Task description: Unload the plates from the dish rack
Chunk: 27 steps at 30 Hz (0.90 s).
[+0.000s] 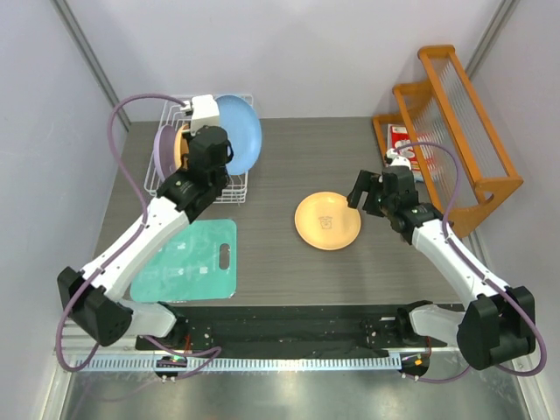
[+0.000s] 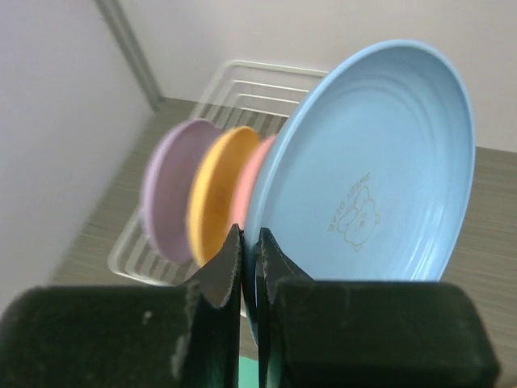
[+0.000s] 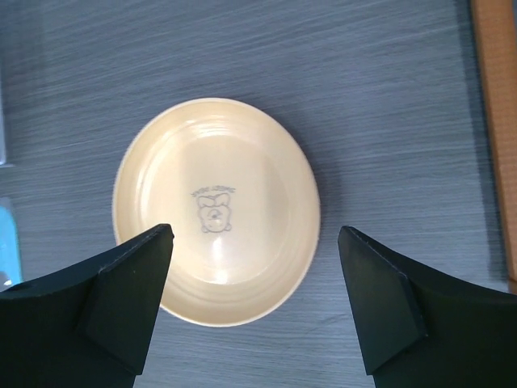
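My left gripper [image 2: 250, 236] is shut on the rim of the light blue plate [image 2: 371, 170], held on edge above the white wire dish rack [image 1: 236, 194]; the plate also shows in the top view [image 1: 241, 131]. Pink [image 2: 252, 174], orange [image 2: 214, 190] and lavender [image 2: 168, 187] plates stand upright in the rack [image 2: 250, 81] behind it. The yellow-orange plate [image 1: 327, 220] lies flat on the table. My right gripper [image 3: 254, 238] is open above that plate [image 3: 216, 210], its near right part lying between the fingertips [image 3: 153, 242]; in the top view it [image 1: 360, 194] hovers at the plate's right edge.
A teal cutting mat [image 1: 188, 261] lies in front of the rack on the left. An orange wooden shelf rack [image 1: 455, 131] stands at the right edge, with a red-and-white item [image 1: 401, 140] at its foot. The grey table [image 1: 297, 157] ends at walls on both sides.
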Tool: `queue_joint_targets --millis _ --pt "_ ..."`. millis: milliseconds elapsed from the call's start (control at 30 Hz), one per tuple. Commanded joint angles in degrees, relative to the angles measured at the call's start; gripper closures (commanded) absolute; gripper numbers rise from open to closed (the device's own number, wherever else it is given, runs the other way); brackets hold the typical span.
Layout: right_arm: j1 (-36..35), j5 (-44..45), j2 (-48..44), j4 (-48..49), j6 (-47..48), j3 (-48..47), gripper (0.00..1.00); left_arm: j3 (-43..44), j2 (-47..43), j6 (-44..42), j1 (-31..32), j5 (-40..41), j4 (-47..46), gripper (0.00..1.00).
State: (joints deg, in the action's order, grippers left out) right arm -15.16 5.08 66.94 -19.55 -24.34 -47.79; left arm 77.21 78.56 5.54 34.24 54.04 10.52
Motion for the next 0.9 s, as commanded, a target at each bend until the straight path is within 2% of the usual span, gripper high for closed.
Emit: queue_joint_targets --millis 0,200,300,533,867 --pt "0.1 -7.8 -2.3 7.9 -1.9 -1.5 0.11 -3.0 -5.4 16.2 0.2 -15.6 3.5 1.00" --pt "-0.4 -13.2 -1.2 13.6 -4.5 -1.7 0.11 -6.9 -5.9 24.2 0.3 -26.3 2.1 1.00" --pt "-0.7 -14.6 -0.1 15.4 -5.4 -1.9 0.11 -8.3 -5.6 26.4 0.3 -28.6 0.9 1.00" --pt "-2.4 -15.5 2.7 18.1 -6.7 -1.9 0.12 -10.1 -5.3 28.7 0.3 -31.1 -0.8 1.00" --pt "-3.4 -15.9 1.4 19.3 -7.1 -2.0 0.13 -10.2 -3.3 29.5 0.4 -32.6 -1.3 1.00"
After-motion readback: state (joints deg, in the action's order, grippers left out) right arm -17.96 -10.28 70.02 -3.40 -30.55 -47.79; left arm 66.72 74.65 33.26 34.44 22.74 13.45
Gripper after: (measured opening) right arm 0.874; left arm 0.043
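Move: The left hand holds the blue plate by its rim and takes it towards the right hand's open fingers, about 36 cm to its right, 6 cm back and 20 cm lower; the dish rack lies 9 cm ahead, 9 cm left and some 27 cm below. From the right hand, the blue plate is roughly 33 cm left, 12 cm ahead and 22 cm higher; the yellow plate is about 5 cm left, level fore and aft, 13 cm below. Left hand carries blue plate some 12 cm right and down towards open right hand, coming 8 cm left. ##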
